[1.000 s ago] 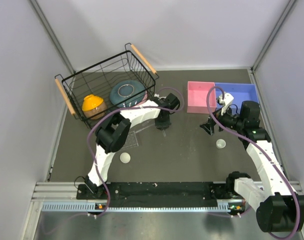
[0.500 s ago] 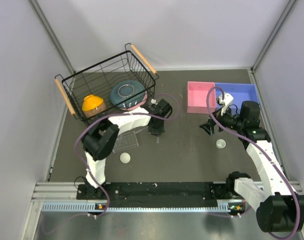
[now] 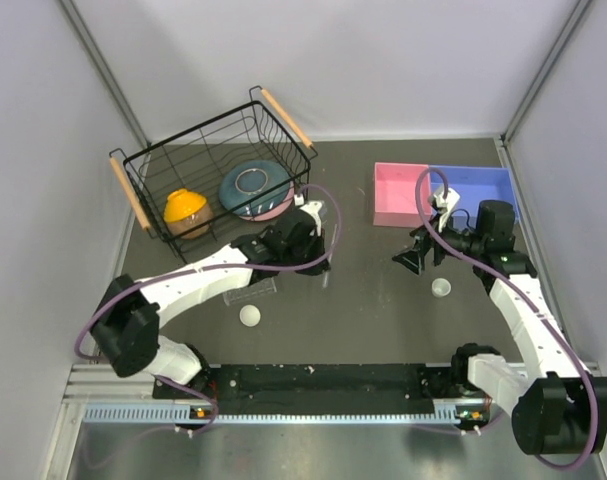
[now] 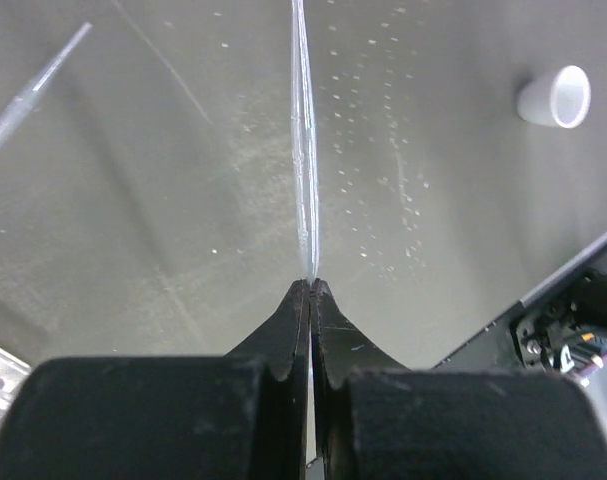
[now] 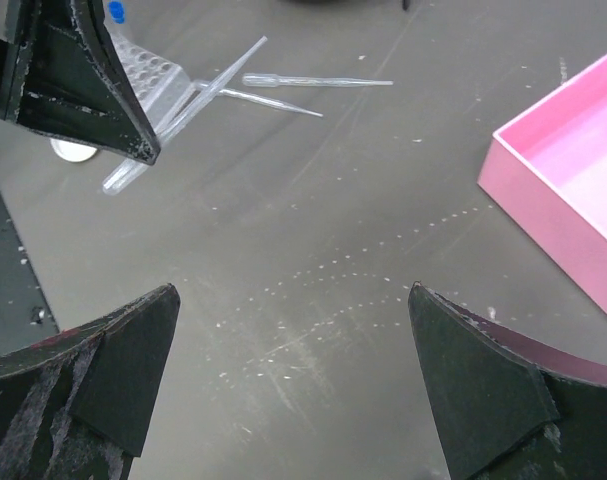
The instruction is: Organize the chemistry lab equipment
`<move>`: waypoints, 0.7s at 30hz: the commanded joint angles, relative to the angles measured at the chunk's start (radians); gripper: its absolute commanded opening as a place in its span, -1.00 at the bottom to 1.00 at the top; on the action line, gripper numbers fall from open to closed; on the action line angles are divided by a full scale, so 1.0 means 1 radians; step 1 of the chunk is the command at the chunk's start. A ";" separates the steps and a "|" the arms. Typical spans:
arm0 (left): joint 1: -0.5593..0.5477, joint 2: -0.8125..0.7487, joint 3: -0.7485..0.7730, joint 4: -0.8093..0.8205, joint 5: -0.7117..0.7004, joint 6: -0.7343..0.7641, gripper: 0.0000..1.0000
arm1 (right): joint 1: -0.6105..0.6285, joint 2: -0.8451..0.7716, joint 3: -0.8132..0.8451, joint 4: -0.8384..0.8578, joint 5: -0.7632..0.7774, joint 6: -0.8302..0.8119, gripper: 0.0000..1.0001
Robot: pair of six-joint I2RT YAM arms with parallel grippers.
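Note:
My left gripper (image 4: 311, 282) is shut on the end of a thin clear rod (image 4: 304, 150), which points straight away from the jaws over the dark table. Seen from above, that gripper (image 3: 319, 266) hangs just right of the clear flat tube rack (image 3: 249, 285). A second rod (image 4: 31, 92) lies at the upper left of the left wrist view. One round white object (image 3: 250, 315) sits near the rack, a white cup below my right gripper (image 3: 410, 262). The right gripper (image 5: 293, 295) is open over bare table. Ahead of it lie several rods (image 5: 268, 100) and the rack (image 5: 151, 70), which holds a blue-capped tube (image 5: 116, 12).
A black wire basket (image 3: 143, 215) at the back left holds an orange bowl (image 3: 186, 208) and a teal-pink bowl (image 3: 253, 188). A pink tray (image 3: 400, 192) and a blue tray (image 3: 475, 185) stand at the back right. The pink tray's corner (image 5: 568, 165) is close to the right gripper.
The left jaws closed on the rod. The left arm's elbow swung out to the left and its gripper came slightly nearer. The right arm barely moved.

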 commanded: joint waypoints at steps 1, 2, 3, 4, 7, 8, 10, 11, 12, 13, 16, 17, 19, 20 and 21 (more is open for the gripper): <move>-0.029 -0.119 -0.065 0.158 0.051 0.015 -1.00 | -0.012 0.022 0.034 0.030 -0.126 0.017 0.97; -0.032 -0.133 -0.085 0.181 0.053 0.013 -1.00 | -0.013 0.028 0.035 0.030 -0.136 0.019 0.97; -0.038 -0.145 -0.095 0.192 0.054 0.006 -1.00 | -0.012 0.030 0.035 0.032 -0.145 0.022 0.97; -0.042 -0.171 -0.106 0.202 0.059 0.003 -1.00 | -0.012 0.031 0.035 0.030 -0.160 0.023 0.97; -0.059 -0.208 -0.141 0.244 0.066 -0.003 -1.00 | -0.013 0.036 0.034 0.032 -0.188 0.025 0.98; -0.062 -0.214 -0.154 0.251 0.068 -0.005 -1.00 | -0.012 0.036 0.031 0.030 -0.194 0.025 0.98; -0.076 -0.224 -0.158 0.267 0.069 -0.006 -1.00 | -0.012 0.041 0.032 0.032 -0.214 0.028 0.98; -0.082 -0.225 -0.160 0.270 0.069 -0.006 -1.00 | -0.012 0.039 0.032 0.032 -0.221 0.028 0.97; -0.095 -0.225 -0.161 0.276 0.069 -0.006 -1.00 | -0.012 0.044 0.032 0.032 -0.234 0.029 0.97; -0.099 -0.225 -0.163 0.282 0.069 -0.006 -1.00 | -0.012 0.047 0.032 0.032 -0.240 0.033 0.97; -0.119 -0.225 -0.163 0.300 0.063 -0.006 -1.00 | -0.012 0.059 0.034 0.033 -0.267 0.040 0.97; -0.124 -0.225 -0.163 0.302 0.060 -0.008 -1.00 | -0.012 0.062 0.034 0.035 -0.274 0.048 0.98; -0.131 -0.225 -0.163 0.317 0.060 -0.013 -1.00 | -0.012 0.074 0.034 0.043 -0.292 0.057 0.97; -0.134 -0.225 -0.166 0.323 0.057 -0.014 -1.00 | -0.013 0.079 0.034 0.046 -0.298 0.068 0.97; -0.138 -0.225 -0.168 0.328 0.056 -0.019 -1.00 | -0.012 0.083 0.034 0.047 -0.310 0.072 0.97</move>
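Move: The shut left fingers hold a pipette, and the open right gripper it is being taken to is about 16 cm to their right, 1 cm ahead and some 6 cm above. From the right hand that pipette's middle lies roughly 16 cm left, 2 cm ahead and 6 cm below. The pink box stands 20 cm ahead of the right hand, 3 cm right and 16 cm down; the white cup is 10 cm right, 2 cm back and 16 cm down. Rising about 5 cm while drawing back as much and easing 3 cm right, the left hand carries the pipette towards the right gripper, keeping its pinch near the bulb end as its fingers swing up and right some 20 degrees. The right hand, still wide open, comes about 3 cm left and back to meet it, turning some 15 degrees, mostly counter-clockwise. ##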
